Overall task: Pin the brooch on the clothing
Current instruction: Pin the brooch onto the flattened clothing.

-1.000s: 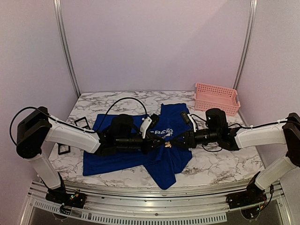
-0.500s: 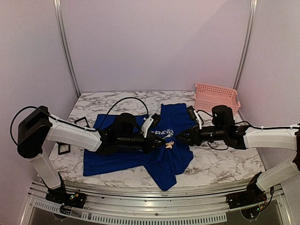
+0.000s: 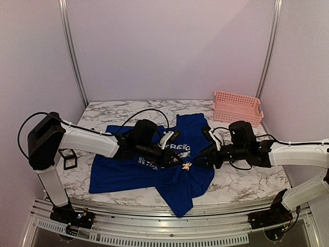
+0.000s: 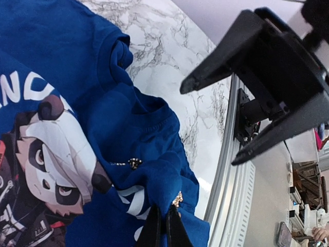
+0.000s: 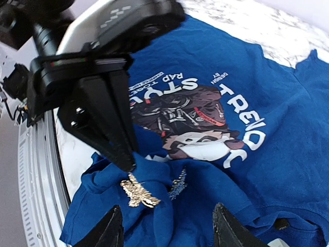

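The clothing, a royal-blue T-shirt [image 3: 128, 174] with a panda-like print [image 5: 198, 126], lies crumpled on the marble table. My left gripper [image 4: 164, 222] is shut on a raised fold of the shirt just below the print. A gold brooch [image 5: 138, 191] sits on that fold right beside the left fingertips, and shows as a gold speck [image 3: 187, 165] from above. A smaller glittering piece [image 5: 178, 185] lies close by on the cloth. My right gripper [image 5: 169, 231] stands open a little back from the brooch, with nothing between its fingers.
A pink slotted basket [image 3: 236, 107] stands at the back right corner. A small black square frame [image 3: 68, 159] lies at the table's left edge. The table's front metal rail [image 4: 226, 170] runs close beside the shirt hem.
My right gripper has opened and drawn back from the brooch, which stays on the fold. My left arm has turned a little, keeping its hold on the shirt.
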Controlling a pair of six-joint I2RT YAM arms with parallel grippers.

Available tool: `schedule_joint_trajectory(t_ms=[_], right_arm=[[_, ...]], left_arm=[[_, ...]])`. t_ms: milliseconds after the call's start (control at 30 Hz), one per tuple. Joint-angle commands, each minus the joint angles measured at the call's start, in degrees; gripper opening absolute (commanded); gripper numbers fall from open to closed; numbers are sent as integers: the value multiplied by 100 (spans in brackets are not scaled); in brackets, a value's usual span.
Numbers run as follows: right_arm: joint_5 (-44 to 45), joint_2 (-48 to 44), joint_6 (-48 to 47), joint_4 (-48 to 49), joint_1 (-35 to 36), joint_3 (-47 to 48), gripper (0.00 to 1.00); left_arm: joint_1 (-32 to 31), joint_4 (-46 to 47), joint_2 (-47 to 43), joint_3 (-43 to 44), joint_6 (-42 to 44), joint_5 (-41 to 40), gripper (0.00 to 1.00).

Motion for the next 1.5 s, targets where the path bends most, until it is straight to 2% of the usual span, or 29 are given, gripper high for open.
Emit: schedule_joint_trajectory(t_ms=[0,133,200,433,567,667,767,867,1033,1233,1467], right_arm=[[767,-398,-1255,161,572,-403,58],[892,-590,-2302,927,890,-815,58],[959,-588,-2464,1095,892,-976,58],[1040,-240,-2243,1143,1039,-1009,58],[1617,59,-2472,1587,1496,-955,57],[1946,503,-3024,1827,1528,-751,53],[2112,792,-3627,2018,1527,-620,46],[2262,865,-3899,2098,1537,-673,37],[2820,989,-4326,2461,1630,-787,29],[2823,1295,-4492,2584,1700,-789,27],[2823,1200,-4625,2483,1786,-843,27]], left_arm=[[151,-620,250,370,-294,744,0],[251,-824,463,609,-523,1033,0],[343,-805,632,665,-839,1218,0],[490,-743,801,773,-1098,1334,0],[651,-58,1116,690,-2012,1702,0],[667,31,1167,704,-2047,1722,0],[742,93,1229,647,-2197,1723,0],[813,256,1234,583,-2305,1772,0],[869,739,1441,529,-2701,2033,0],[909,796,1498,493,-2762,2086,0],[949,945,1509,415,-2846,2098,0]])
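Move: My left hand still pinches the fold of clothing with the brooch on it; the brooch is about 3 cm right, 1 cm back and 2 cm below. From my open right hand the brooch is roughly 6 cm left, 2 cm back and 4 cm below. The white lettering lies some 10 cm farther out than the brooch, about 2 cm to its left, and the lower sleeve about 12 cm back of the brooch, 2 cm to its left. I swing my right hand back about 5 cm, then sink it leftward and partway forward again onto the brooch, 5 cm lower in all, rolling its forward side up some 45 degrees, tipping its fingers steeper and half closing them around the brooch without shutting. Meanwhile my left hand keeps its pinch, lowering the fold 4 cm and easing it 3 cm forward, rolling its forward side down 35 degrees. ##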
